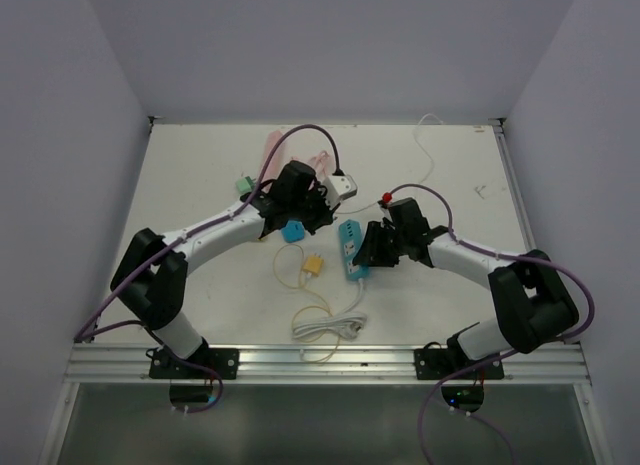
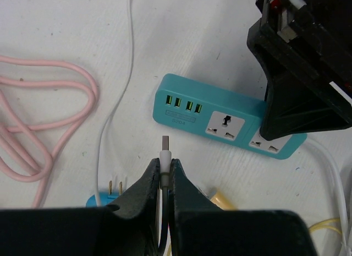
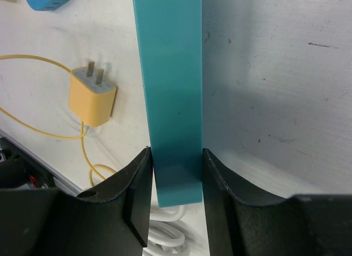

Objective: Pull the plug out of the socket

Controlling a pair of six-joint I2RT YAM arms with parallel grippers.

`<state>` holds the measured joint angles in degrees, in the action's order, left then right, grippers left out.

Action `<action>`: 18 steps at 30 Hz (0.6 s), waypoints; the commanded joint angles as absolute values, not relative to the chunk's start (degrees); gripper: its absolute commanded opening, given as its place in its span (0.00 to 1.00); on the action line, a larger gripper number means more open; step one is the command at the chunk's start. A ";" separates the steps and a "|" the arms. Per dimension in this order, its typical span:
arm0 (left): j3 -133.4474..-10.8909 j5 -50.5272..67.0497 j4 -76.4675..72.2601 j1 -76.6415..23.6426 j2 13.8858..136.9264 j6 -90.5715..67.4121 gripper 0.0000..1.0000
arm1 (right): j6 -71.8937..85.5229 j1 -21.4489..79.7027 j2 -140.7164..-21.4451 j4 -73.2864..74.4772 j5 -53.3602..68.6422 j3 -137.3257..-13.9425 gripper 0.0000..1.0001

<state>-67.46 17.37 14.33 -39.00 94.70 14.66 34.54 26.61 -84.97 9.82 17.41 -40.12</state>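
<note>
The teal socket strip (image 1: 350, 247) is held on its long side on the white table, its USB ports (image 2: 181, 102) facing my left gripper. My left gripper (image 2: 164, 165) is shut on a white USB plug (image 2: 165, 152). The plug's metal tip points at the strip (image 2: 220, 121) and is a short gap away from the ports, clear of them. In the top view the left gripper (image 1: 325, 211) hovers just left of the strip's far end. My right gripper (image 3: 176, 157) clamps the strip's near end (image 3: 173, 91) from both sides, and shows in the top view (image 1: 368, 253) at the strip's right.
A blue adapter (image 1: 291, 231) with bare prongs (image 2: 115, 186) lies under the left gripper. A yellow charger (image 3: 92, 96) with its yellow cable lies left of the strip. The strip's white cord is coiled (image 1: 328, 325) near the front rail. A pink cable (image 2: 33, 129) lies at the back of the table.
</note>
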 commanded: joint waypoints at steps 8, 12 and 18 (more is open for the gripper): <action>-62.76 15.99 4.05 -36.13 92.37 6.69 0.00 | 31.99 25.05 -83.24 22.06 2.81 -34.10 0.00; -59.86 14.60 1.06 -34.02 93.16 1.33 0.11 | 32.87 24.79 -81.48 19.00 6.58 -32.70 0.00; -56.25 13.97 -5.27 -34.01 94.39 -5.52 0.52 | 34.45 24.52 -78.05 15.38 10.01 -30.68 0.00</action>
<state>-57.34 14.44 1.28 -33.82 93.27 0.19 36.18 25.17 -77.41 7.90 14.66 -34.50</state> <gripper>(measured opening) 0.470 0.393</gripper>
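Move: The left hand already holds the freed white USB plug; the bare table it will drop onto lies below, some 11 cm down and about 4 cm back. The blue plug is about 7 cm left and 1 cm back, the yellow plug 9 cm back and 2 cm left, the blue socket's middle 8 cm right and 5 cm back. The right fingers grip the socket's near end, its middle about 3 cm ahead and 1 cm left of them. The left fingers let go of the USB plug, opening to about half: the hand rises a touch beside the socket, then swings left and forward away from it and sinks about 3 cm, ending some 5 cm off and turned about 15 degrees counter-clockwise. The right hand keeps its pinch on the socket and draws it about 2 cm to the right. ##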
